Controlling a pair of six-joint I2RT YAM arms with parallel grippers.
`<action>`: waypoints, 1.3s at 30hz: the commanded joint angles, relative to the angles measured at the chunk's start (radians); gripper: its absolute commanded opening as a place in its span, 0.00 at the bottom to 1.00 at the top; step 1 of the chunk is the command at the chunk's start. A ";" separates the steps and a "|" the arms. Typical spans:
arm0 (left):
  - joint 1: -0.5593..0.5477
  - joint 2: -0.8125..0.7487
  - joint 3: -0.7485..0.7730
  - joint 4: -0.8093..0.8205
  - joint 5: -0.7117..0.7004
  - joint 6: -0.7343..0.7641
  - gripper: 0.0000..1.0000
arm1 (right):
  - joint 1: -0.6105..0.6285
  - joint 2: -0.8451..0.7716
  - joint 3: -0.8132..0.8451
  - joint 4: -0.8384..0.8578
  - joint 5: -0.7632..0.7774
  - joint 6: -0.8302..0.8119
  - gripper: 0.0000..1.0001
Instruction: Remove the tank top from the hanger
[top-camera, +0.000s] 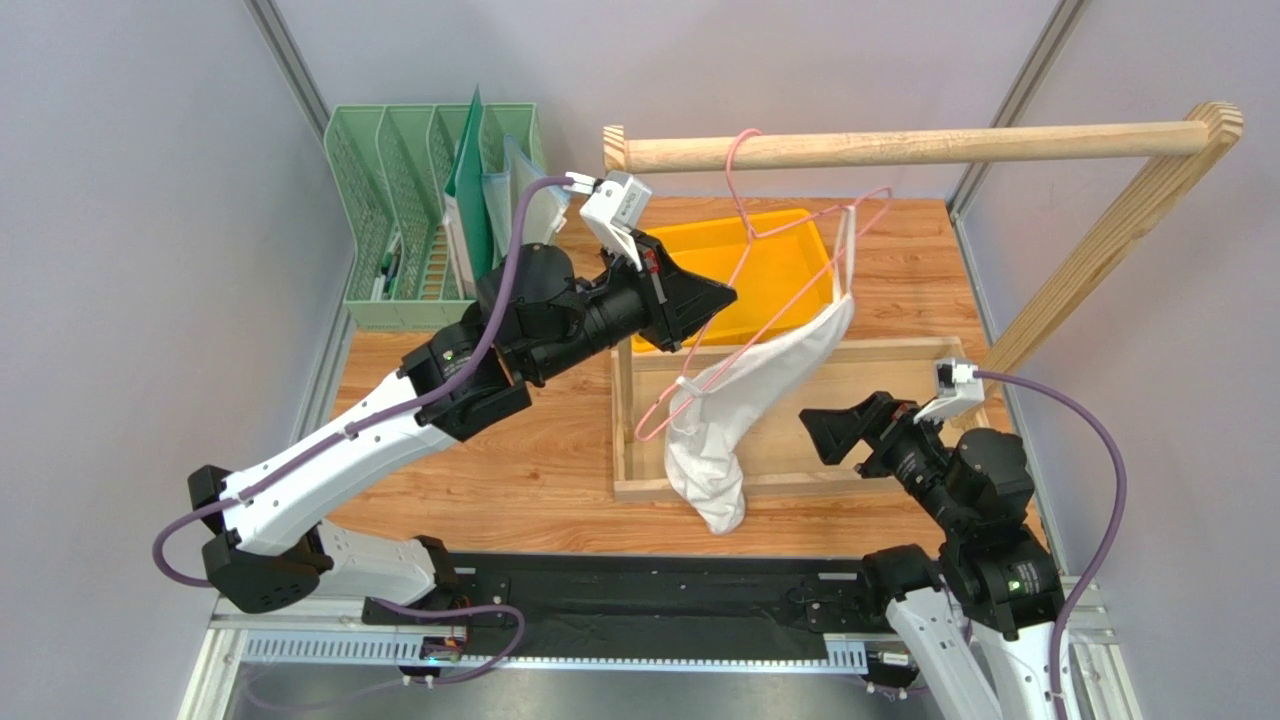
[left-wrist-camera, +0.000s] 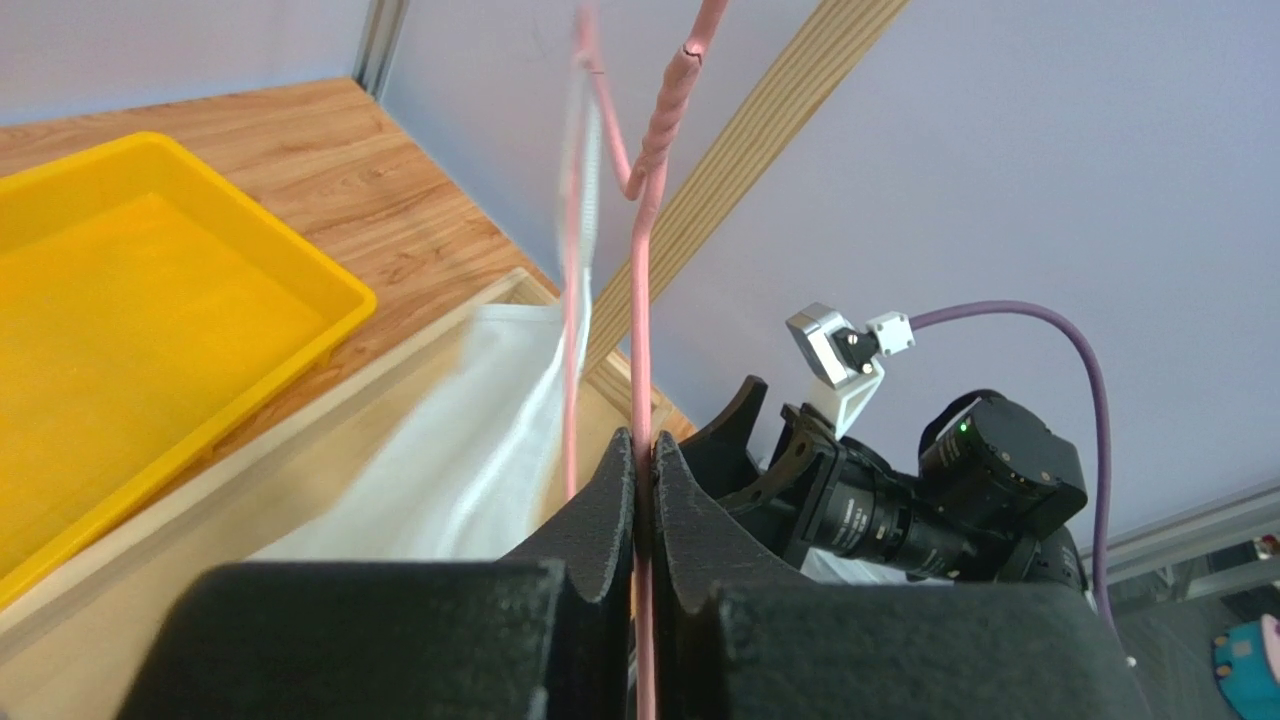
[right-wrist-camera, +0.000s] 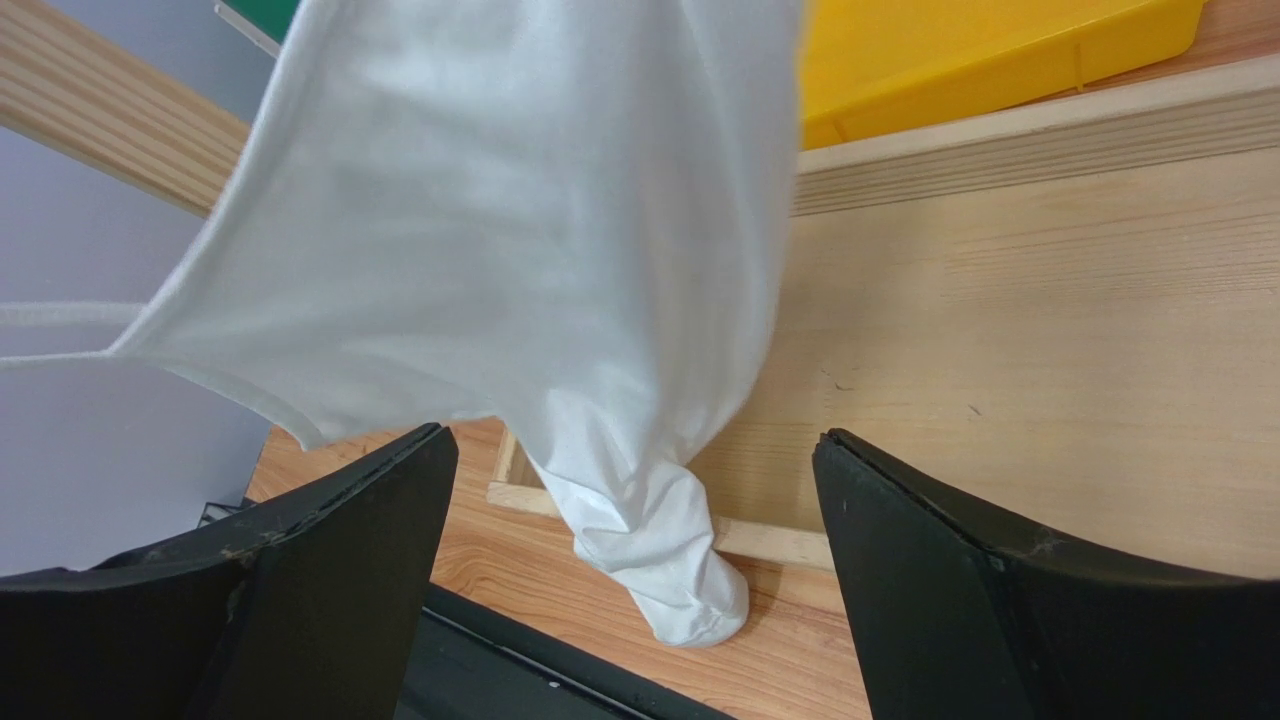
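The pink wire hanger (top-camera: 781, 228) hangs tilted by its hook from the wooden rail. The white tank top (top-camera: 736, 413) droops from it, one strap high at the right, its crumpled lower end resting on the table. My left gripper (top-camera: 718, 300) is shut on the hanger, and the left wrist view shows the hanger wire (left-wrist-camera: 646, 300) pinched between the closed jaws of the left gripper (left-wrist-camera: 643, 458). My right gripper (top-camera: 824, 435) stands open just right of the tank top (right-wrist-camera: 526, 225). In the right wrist view the cloth hangs ahead of the wide-apart right gripper (right-wrist-camera: 634, 438), untouched.
The wooden rail (top-camera: 932, 146) spans the back on a slanted post, above a flat wooden base frame (top-camera: 624, 435). A yellow tray (top-camera: 781, 263) sits behind the hanger. A green organizer (top-camera: 406, 210) with folders stands at the back left.
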 joint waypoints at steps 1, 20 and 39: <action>-0.013 -0.004 0.050 -0.006 0.016 0.004 0.00 | -0.004 -0.012 0.046 0.012 -0.016 -0.004 0.96; -0.065 -0.084 0.191 -0.177 -0.102 0.126 0.00 | -0.004 0.003 0.046 0.015 -0.007 -0.003 0.95; -0.066 -0.052 0.104 -0.163 -0.211 0.174 0.00 | -0.004 0.159 0.286 0.119 -0.323 0.131 0.93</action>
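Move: The left hand already pinches the hanger just below its neck. The hook over the wooden bar is about 12 cm above this hand, 5 cm forward and 2 cm right. The tank top's middle hangs some 18 cm below the hand, level fore-and-aft and 4 cm right. From the open right hand, the tank top is about 5 cm ahead, 9 cm left and 4 cm up. Keeping its pinch, the left hand lifts the hanger up-left 4 cm, then sinks; the right rises 7 cm. ##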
